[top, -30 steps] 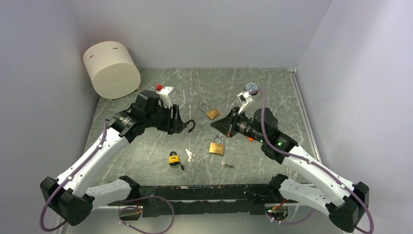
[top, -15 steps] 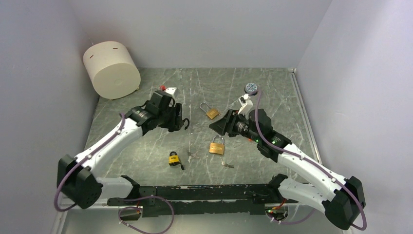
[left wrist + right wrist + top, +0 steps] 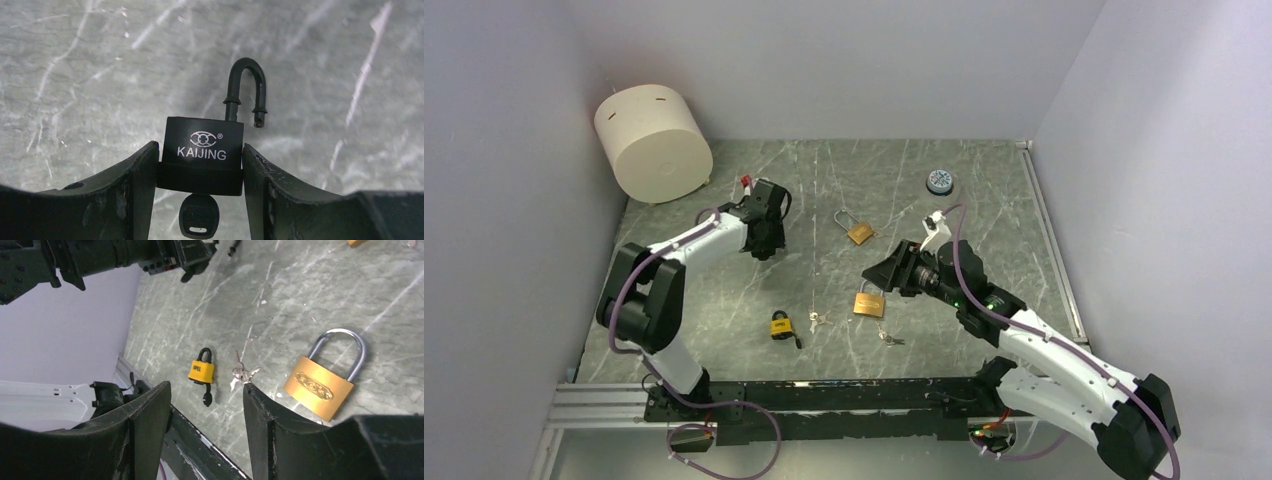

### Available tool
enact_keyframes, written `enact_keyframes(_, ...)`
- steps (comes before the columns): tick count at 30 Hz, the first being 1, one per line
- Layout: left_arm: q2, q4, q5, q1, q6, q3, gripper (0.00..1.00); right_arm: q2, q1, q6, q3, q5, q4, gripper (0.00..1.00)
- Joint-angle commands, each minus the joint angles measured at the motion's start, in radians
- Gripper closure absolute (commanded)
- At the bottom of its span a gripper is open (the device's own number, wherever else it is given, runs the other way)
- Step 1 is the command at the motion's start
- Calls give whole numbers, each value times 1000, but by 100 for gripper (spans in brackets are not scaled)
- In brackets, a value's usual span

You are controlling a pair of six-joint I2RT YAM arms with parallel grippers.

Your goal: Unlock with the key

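My left gripper [image 3: 200, 165] is shut on a black KAIJING padlock [image 3: 204, 150], its fingers pressing the two sides of the body. The black shackle [image 3: 246, 87] stands swung open, one end free of the body. A black-headed key [image 3: 199, 216] sticks out of the padlock's underside. From above, the left gripper [image 3: 765, 238] hangs over the table's left back part, and the padlock is hidden under it. My right gripper [image 3: 881, 271] [image 3: 205, 387] is open and holds nothing, a little above the table right of centre.
On the marble table [image 3: 984, 210] lie a brass padlock [image 3: 869, 303] just below the right gripper, a second brass padlock [image 3: 858, 232], a yellow padlock [image 3: 780, 325] with its key in, and loose keys [image 3: 816, 319]. A white cylinder [image 3: 652, 143] stands back left, and a blue tin [image 3: 939, 181] further right.
The right gripper has opened and moved down and slightly toward the near side. The left gripper has carried the padlock left and farther back, its arm folding in.
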Motion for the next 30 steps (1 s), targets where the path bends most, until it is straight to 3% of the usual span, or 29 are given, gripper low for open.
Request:
enact_keyframes(1,33,128,-120,44,-85,1,97,9,-10,8,3,24,-44,42)
enact_keyframes(4,64,156,-125,66,-98,-10,93,21,-19,7,31,26,-117,43)
enact_keyframes(9,145,122,-146,92,-109,30,72,10,-20,9,25,48,-159,43)
enact_keyframes(13,168,139,-145,94,-93,25,44,-4,-21,-6,25,42,-186,43)
enact_keyframes(20,67,86,-105,96,-72,32,7,-5,-22,-71,65,149,-318,42)
enact_keyframes(26,-121,-40,22,96,-125,32,7,-3,-22,-107,79,323,-471,41)
enact_keyframes(30,-311,56,241,77,-81,-76,10,15,-19,-104,96,416,-613,43)
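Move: The black padlock, key in it and shackle already open, is still in my left hand. The bare patch I take it to is about 3 cm ahead, 4 cm left and 5 cm below. On the table, some 6 cm lower than this hand, the small gold padlock lies 5 cm ahead and 16 cm right; the yellow padlock 18 cm back and 2 cm right; the silver keys 16 cm back and 8 cm right. From my right hand the patch is about 17 cm ahead, 20 cm left and 17 cm below. I carry the black padlock left, down and a little forward onto the bare table, about 4 cm each to the left and down, turning slightly counter-clockwise. There my left fingers pause, open wide and let go, and I rise about 9 cm clear. My right hand, empty and still half open, backs off some 8 cm to the right and as much down, its fingers tipping more steeply towards the table. ##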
